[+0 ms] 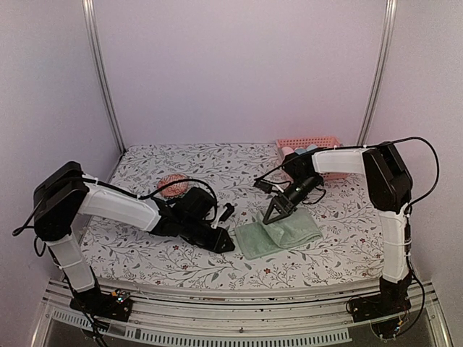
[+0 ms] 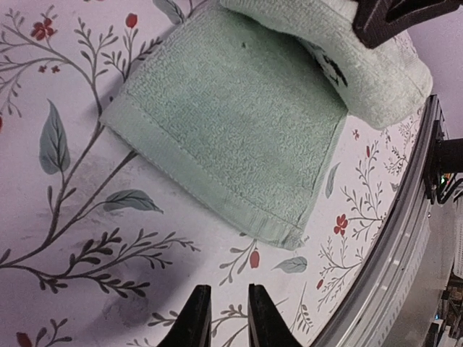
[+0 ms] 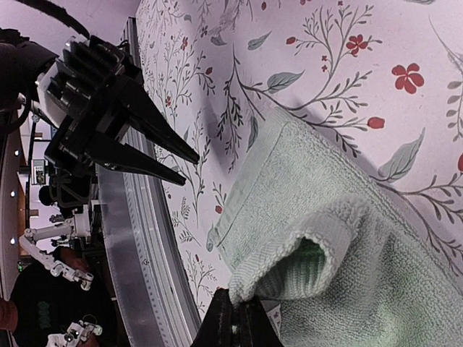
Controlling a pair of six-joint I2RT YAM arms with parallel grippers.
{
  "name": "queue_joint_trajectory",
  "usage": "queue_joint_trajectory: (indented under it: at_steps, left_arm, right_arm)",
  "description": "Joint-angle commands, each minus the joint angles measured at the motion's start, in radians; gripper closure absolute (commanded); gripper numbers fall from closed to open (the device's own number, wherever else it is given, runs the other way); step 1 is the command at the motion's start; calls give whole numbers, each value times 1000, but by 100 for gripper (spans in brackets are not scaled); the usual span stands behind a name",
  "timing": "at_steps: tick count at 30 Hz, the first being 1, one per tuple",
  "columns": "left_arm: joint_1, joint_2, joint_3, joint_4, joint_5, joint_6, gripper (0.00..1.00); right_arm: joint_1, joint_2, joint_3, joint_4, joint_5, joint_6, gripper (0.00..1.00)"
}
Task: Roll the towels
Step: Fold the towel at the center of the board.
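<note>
The pale sage green towel (image 1: 286,235) lies on the flowered table cover, its far part folded over into a loose roll (image 2: 362,79) with a dark print on it. My right gripper (image 3: 236,295) is shut on the folded edge of this towel (image 3: 311,188) and holds it a little off the flat layer (image 2: 231,116). My left gripper (image 2: 228,289) hovers just off the towel's near left corner, slightly open with nothing between its fingers; it also shows in the right wrist view (image 3: 189,170). A bit of light blue cloth (image 1: 309,149) shows in the pink basket.
The pink plastic basket (image 1: 307,142) stands at the back right. A round pinkish bowl-like thing (image 1: 172,184) sits behind the left arm. The metal front rail (image 2: 405,238) runs close beside the towel's near edge.
</note>
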Motion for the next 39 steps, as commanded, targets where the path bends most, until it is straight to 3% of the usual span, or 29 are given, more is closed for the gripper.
queue_joint_trajectory:
  at_steps: [1, 25, 28, 29, 31, 39]
  left_arm:
    - [-13, 33, 19, 43, 5, -4, 79]
    - [-9, 133, 81, 67, 25, 12, 81]
    - [-9, 123, 70, 71, 9, 9, 82]
    - [-8, 111, 62, 75, 5, 8, 82]
    - [-7, 92, 49, 77, -9, 4, 82]
    - [-4, 12, 15, 44, -76, -6, 77]
  right_arm:
    - [16, 45, 48, -18, -64, 4, 95]
    - [81, 67, 102, -30, -108, 8, 91]
    - [95, 73, 115, -37, -108, 10, 83]
    - [96, 76, 121, -45, -110, 5, 72]
    - [96, 73, 140, -73, -102, -13, 65]
    - [37, -83, 129, -90, -4, -65, 62]
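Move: About 8 cm to the left of the right hand, 6 back and 7 below lies the bare left end of the green towel, for which its pinched flap is bound; the towel's folded right end is some 13 cm to its right and 2 back. The pink basket stands roughly 26 cm ahead and 15 to the right of it. From the left hand the bare left end is about 3 cm to the right, 2 ahead and 3 below. Drawing the pinched flap leftward towards the towel's left end, the right hand goes about 4 cm left, easing some 2 cm back and rising slightly, then opens its fingers and lets go, starting back right and up. Beside that end, the left hand dips about 2 cm and edges as far right, then begins to come back, its fingers' narrow gap unchanged. ##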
